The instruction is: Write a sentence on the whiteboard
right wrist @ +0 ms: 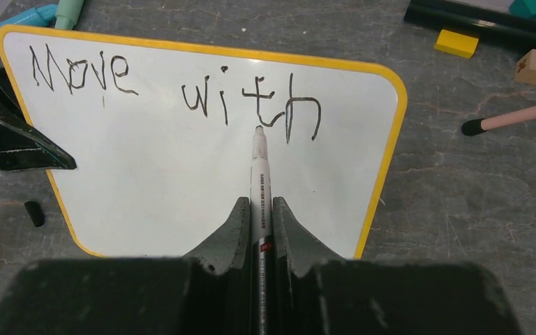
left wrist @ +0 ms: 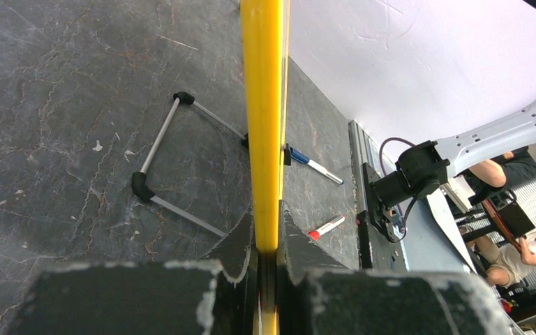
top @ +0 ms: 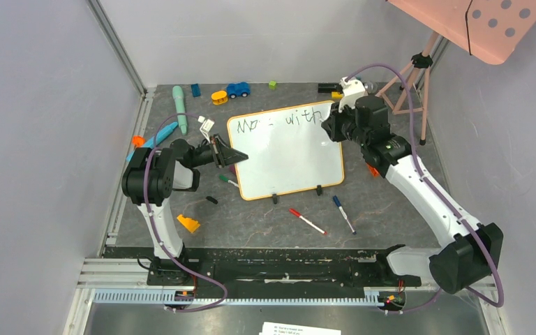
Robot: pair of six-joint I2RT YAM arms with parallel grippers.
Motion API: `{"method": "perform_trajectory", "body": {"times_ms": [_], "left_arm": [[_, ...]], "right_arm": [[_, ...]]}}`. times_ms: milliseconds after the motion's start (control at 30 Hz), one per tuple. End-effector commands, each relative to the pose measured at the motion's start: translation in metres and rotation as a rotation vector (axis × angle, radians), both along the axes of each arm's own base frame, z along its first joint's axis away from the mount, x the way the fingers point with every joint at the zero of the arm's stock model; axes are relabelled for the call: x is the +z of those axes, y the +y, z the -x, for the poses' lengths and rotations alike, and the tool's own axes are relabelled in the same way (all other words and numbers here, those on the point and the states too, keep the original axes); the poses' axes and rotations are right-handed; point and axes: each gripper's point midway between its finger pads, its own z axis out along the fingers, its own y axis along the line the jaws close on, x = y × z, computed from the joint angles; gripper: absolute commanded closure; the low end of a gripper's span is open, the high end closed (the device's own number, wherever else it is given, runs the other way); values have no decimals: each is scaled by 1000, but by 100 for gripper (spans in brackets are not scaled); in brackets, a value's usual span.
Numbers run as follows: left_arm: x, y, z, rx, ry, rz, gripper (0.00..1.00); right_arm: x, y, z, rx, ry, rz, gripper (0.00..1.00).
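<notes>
The whiteboard (top: pixel 286 157), white with an orange-yellow frame, stands tilted on two small black feet at mid-table. The sentence (right wrist: pixel 174 91) along its top reads "Move with" in wobbly dark lettering. My left gripper (top: pixel 241 158) is shut on the whiteboard's left frame edge (left wrist: pixel 265 105), which runs between its fingertips in the left wrist view. My right gripper (right wrist: pixel 259 206) is shut on a white marker (right wrist: pixel 259 174). The marker's tip is held off the board near the right end of "with". From above, the right gripper (top: pixel 331 125) hangs over the board's upper right corner.
A red marker (top: pixel 307 221) and a blue marker (top: pixel 343 213) lie in front of the board. A green-capped marker (top: pixel 228 181) and a black cap (top: pixel 211 199) lie by its left corner. Teal pens (top: pixel 179 108), a blue toy car (top: pixel 237 89), an orange wedge (top: pixel 188 223) and a pink tripod (top: pixel 412 77) surround it.
</notes>
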Motion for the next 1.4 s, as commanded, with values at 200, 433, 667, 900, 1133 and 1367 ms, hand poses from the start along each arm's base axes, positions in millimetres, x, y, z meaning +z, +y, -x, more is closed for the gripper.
{"method": "perform_trajectory", "body": {"times_ms": [200,433,667,900,1133,1367], "left_arm": [[5,5,-4,62,-194,-36,98],[6,7,-5,98,-211,-40,98],[6,8,-9,102,-248,-50,98],[-1,9,-15,107,-252,-58,98],[-15,11,-17,129,-261,-79,98],[-25,10,-19,131,-248,-86,98]], "right_arm": [[4,12,2,45,-13,-73,100],[22,47,14,177,-47,-60,100],[21,64,17,200,-51,-46,100],[20,70,15,196,-32,-80,100],[13,70,12,188,-24,-64,100],[-1,67,13,183,-7,-51,100]]}}
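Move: The blank patch of whiteboard below and left of the "w" lies about 13 cm left of the right hand, which holds the marker, some 5 cm ahead and 9 cm below. "with" is centred some 6 cm left, 8 cm ahead and 6 cm below; "Move" some 23 cm left, 5 cm ahead and 6 cm below. From the left hand, gripping the board's left edge, the patch is about 13 cm right, 6 cm ahead and 4 cm higher. The marker, still pinched with its tip leading, is carried from under "with" towards the blank patch: the right hand dips about a centimetre, sweeps some 6 cm left while drawing back about 2 cm, and swings some 10 degrees counter-clockwise, then nearly stops. The left hand keeps its grip on the board's edge, turning only very slightly. ##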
